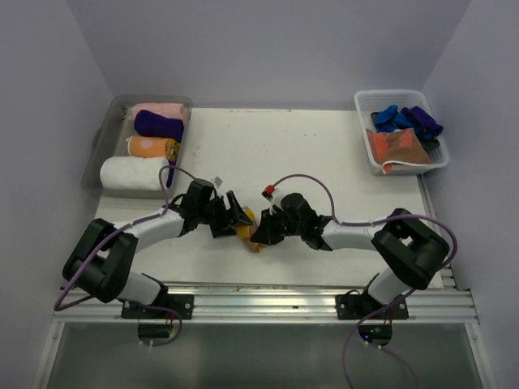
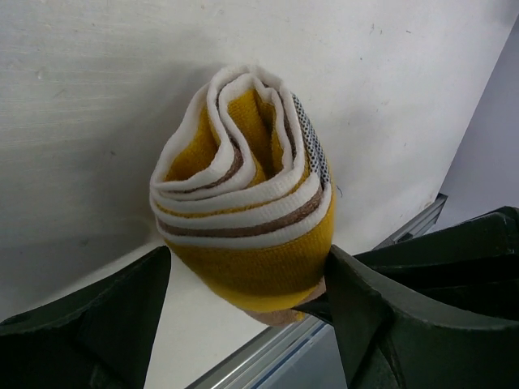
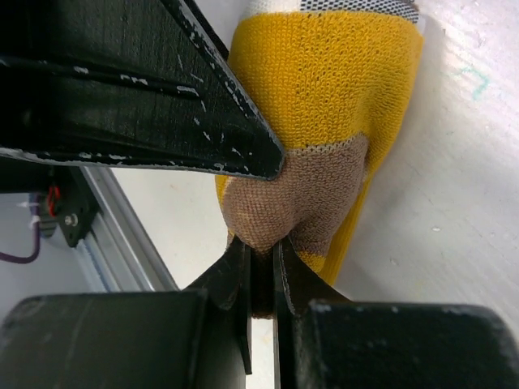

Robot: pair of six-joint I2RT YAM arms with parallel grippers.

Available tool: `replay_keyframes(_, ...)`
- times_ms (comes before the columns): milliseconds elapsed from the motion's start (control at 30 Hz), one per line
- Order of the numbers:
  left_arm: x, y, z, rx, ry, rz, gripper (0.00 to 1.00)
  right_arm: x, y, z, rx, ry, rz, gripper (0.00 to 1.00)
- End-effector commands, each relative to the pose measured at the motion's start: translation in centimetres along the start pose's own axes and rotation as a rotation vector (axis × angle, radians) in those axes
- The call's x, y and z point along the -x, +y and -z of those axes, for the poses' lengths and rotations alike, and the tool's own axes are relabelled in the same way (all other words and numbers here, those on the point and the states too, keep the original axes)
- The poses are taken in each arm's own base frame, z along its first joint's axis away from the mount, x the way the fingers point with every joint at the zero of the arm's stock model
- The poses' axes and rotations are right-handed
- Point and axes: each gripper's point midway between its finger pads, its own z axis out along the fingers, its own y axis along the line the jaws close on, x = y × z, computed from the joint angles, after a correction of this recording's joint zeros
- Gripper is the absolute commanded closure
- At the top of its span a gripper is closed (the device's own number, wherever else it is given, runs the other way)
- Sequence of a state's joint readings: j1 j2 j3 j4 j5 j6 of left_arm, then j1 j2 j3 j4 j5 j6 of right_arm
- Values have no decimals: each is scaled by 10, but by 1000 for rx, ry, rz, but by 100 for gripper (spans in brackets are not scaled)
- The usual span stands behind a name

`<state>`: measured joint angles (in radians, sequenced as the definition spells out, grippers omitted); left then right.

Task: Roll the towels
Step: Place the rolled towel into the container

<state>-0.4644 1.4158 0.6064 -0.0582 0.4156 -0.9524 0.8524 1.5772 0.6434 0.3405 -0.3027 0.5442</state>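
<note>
A mustard yellow towel (image 1: 246, 230) rolled into a tight coil with white and brown stripes lies near the table's front edge, between the two grippers. In the left wrist view the roll's spiral end (image 2: 243, 194) faces the camera. My left gripper (image 2: 247, 271) is open, with one finger on each side of the roll; a gap shows at the left finger (image 2: 105, 316). My right gripper (image 3: 261, 247) is shut on the towel's brown corner (image 3: 300, 198) at the roll's other end. In the top view the left gripper (image 1: 233, 219) and right gripper (image 1: 261, 232) almost meet.
A clear grey tray (image 1: 104, 139) at the back left holds rolled pink, purple, orange and white towels. A white slotted basket (image 1: 366, 109) at the back right holds loose blue, purple and rust-brown towels. An aluminium rail (image 1: 268, 296) runs along the near edge.
</note>
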Motion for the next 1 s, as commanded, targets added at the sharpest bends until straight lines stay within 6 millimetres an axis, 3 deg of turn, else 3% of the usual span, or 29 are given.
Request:
replay_keyframes(0,3,-18,-6,-81,-15,-14,21,-4,15,3,113,26,-86,100)
replay_keyframes(267,4,-17,-13,-72,-29,4,26,-4,13,-3,177,26,-165,100)
replay_keyframes(600,-9,-4,-28,-9,1,2,27,-1,11,-3,175,9,-192,100)
replay_keyframes(733,-14,-6,-31,-10,10,3,44,-2,8,-3,164,9,-194,100)
replay_keyframes(767,-13,-7,-31,-10,8,4,53,-2,7,-3,160,9,-197,100)
replay_keyframes(967,-8,-16,-28,-27,-8,3,73,-1,6,0,143,3,-192,100)
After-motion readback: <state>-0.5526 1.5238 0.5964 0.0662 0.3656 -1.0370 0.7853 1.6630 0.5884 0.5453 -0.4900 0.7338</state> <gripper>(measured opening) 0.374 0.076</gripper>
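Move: The yellow rolled towel lies just off my open left fingers, its middle about 2 cm to their right, 1 cm back and 3 cm below. Its brown end, still pinched by my right fingers, is some 3 cm back, 3 cm right and 3 cm down. The container is roughly 24 cm ahead and 29 cm left, with the white roll in it about 15 ahead and 31 left. From my right hand, the towel's middle is about 2 cm ahead, 1 cm left and 1 cm below. I work my left hand about 2.5 cm to the right and 2 cm down over the towel's yellow end, straddling the roll. Near the bottom I close those fingers from wide open to under half, until both pads squeeze its sides. My right hand keeps the brown end pinched and barely shifts, its wrist tilting some 15 degrees. ##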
